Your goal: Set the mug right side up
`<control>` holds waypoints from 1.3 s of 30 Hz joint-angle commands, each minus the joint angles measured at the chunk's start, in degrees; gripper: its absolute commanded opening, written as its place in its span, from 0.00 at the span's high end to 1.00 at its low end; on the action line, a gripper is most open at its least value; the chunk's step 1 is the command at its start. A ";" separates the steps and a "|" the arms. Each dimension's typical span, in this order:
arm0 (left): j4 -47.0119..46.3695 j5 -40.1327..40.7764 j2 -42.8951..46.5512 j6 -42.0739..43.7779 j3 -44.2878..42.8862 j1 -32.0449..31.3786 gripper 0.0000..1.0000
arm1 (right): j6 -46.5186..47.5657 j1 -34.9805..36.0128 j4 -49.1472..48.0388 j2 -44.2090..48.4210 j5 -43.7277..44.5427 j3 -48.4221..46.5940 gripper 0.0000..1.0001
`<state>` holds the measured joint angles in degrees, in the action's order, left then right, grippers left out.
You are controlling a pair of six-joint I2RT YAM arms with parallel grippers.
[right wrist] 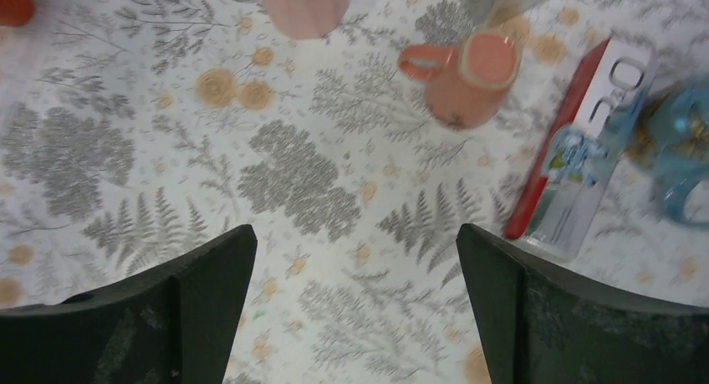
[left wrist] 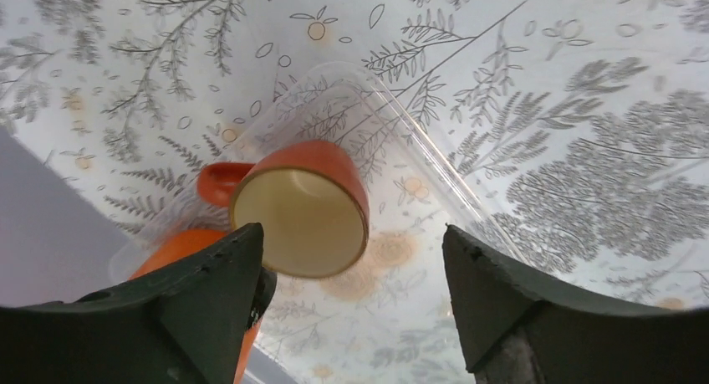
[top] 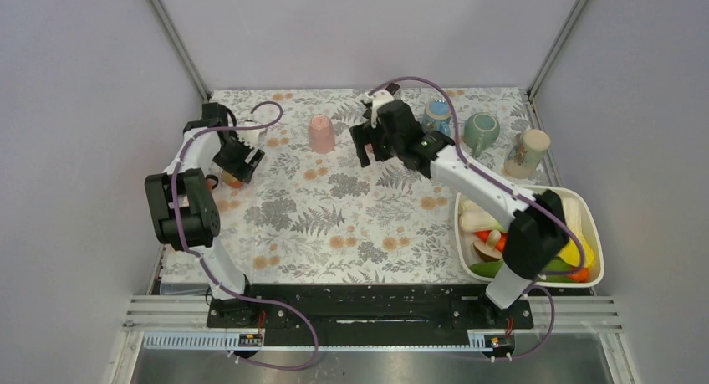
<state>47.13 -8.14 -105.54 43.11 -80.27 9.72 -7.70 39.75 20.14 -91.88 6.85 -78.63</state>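
Note:
An orange mug [left wrist: 301, 208] stands in a clear plastic tray [left wrist: 422, 145] at the table's left edge. Its cream-coloured round end faces up at the left wrist camera and its handle [left wrist: 219, 183] points left. My left gripper [left wrist: 351, 233] hangs just above it, open, with the mug free beside the left fingertip. From above, the left gripper [top: 238, 160] covers most of the orange mug [top: 232, 181]. My right gripper [top: 374, 141] is open over the far middle of the table, and in its own view this right gripper [right wrist: 355, 233] has only tablecloth between the fingers.
A second orange object [left wrist: 180, 250] lies behind my left finger. An upside-down pink cup [top: 321, 133], a salmon mug [right wrist: 468, 74], a red-edged box [right wrist: 585, 150], a blue mug [top: 436, 116], a green mug [top: 482, 131] and a floral cup [top: 527, 152] line the far side. A white bin [top: 589, 225] of toys stands at the right.

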 commanded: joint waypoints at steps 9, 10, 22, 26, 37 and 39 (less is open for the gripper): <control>4.35 -13.95 14.31 -4.16 0.79 0.13 0.03 | 45.19 -8.72 28.82 -32.52 -12.09 -41.67 0.01; 4.06 -14.40 14.78 -4.95 1.46 -0.06 0.03 | 45.79 -9.25 30.20 -34.79 -12.44 -44.71 0.01; 1.75 -16.11 21.15 -6.60 7.99 -1.44 0.01 | 53.30 -10.93 38.60 -53.51 -13.49 -63.75 0.01; 2.03 -17.54 22.98 -7.35 8.07 -1.95 0.01 | 53.40 -11.19 37.28 -53.56 -15.69 -62.69 0.01; 4.29 -17.12 26.73 -9.28 6.11 -4.65 0.01 | 54.55 -11.01 34.58 -55.18 -13.54 -61.36 0.47; 5.04 -18.52 27.42 -9.79 5.60 -5.15 0.01 | 53.76 -10.96 34.88 -54.07 -15.23 -60.96 0.69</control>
<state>51.27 -23.22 -81.34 34.44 -72.23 5.32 45.43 28.75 54.74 -146.43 -8.08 -139.74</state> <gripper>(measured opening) 0.988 0.598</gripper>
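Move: The upturned pink mug lies about 15 cm ahead of the open right hand, a centimetre to its right and some 16 cm below. The pink tumbler stands about 18 cm left of that mug, the red-and-white box 12 cm to the mug's right, both level with it; the dark box is 12 cm beyond. From the left hand the mug is about 14 cm ahead and 43 cm right; the red mug is 3 cm left, 4 cm below. The right fingers close on the sides of the upturned pink mug and pinch it, after the hand swings forward about 15 cm and sinks about 15 cm, the descent coming mostly later, while the wrist turns counter-clockwise and tips to point down. Meanwhile the left hand opens fully and backs off the red mug, up about 10 cm, then also right and back. ##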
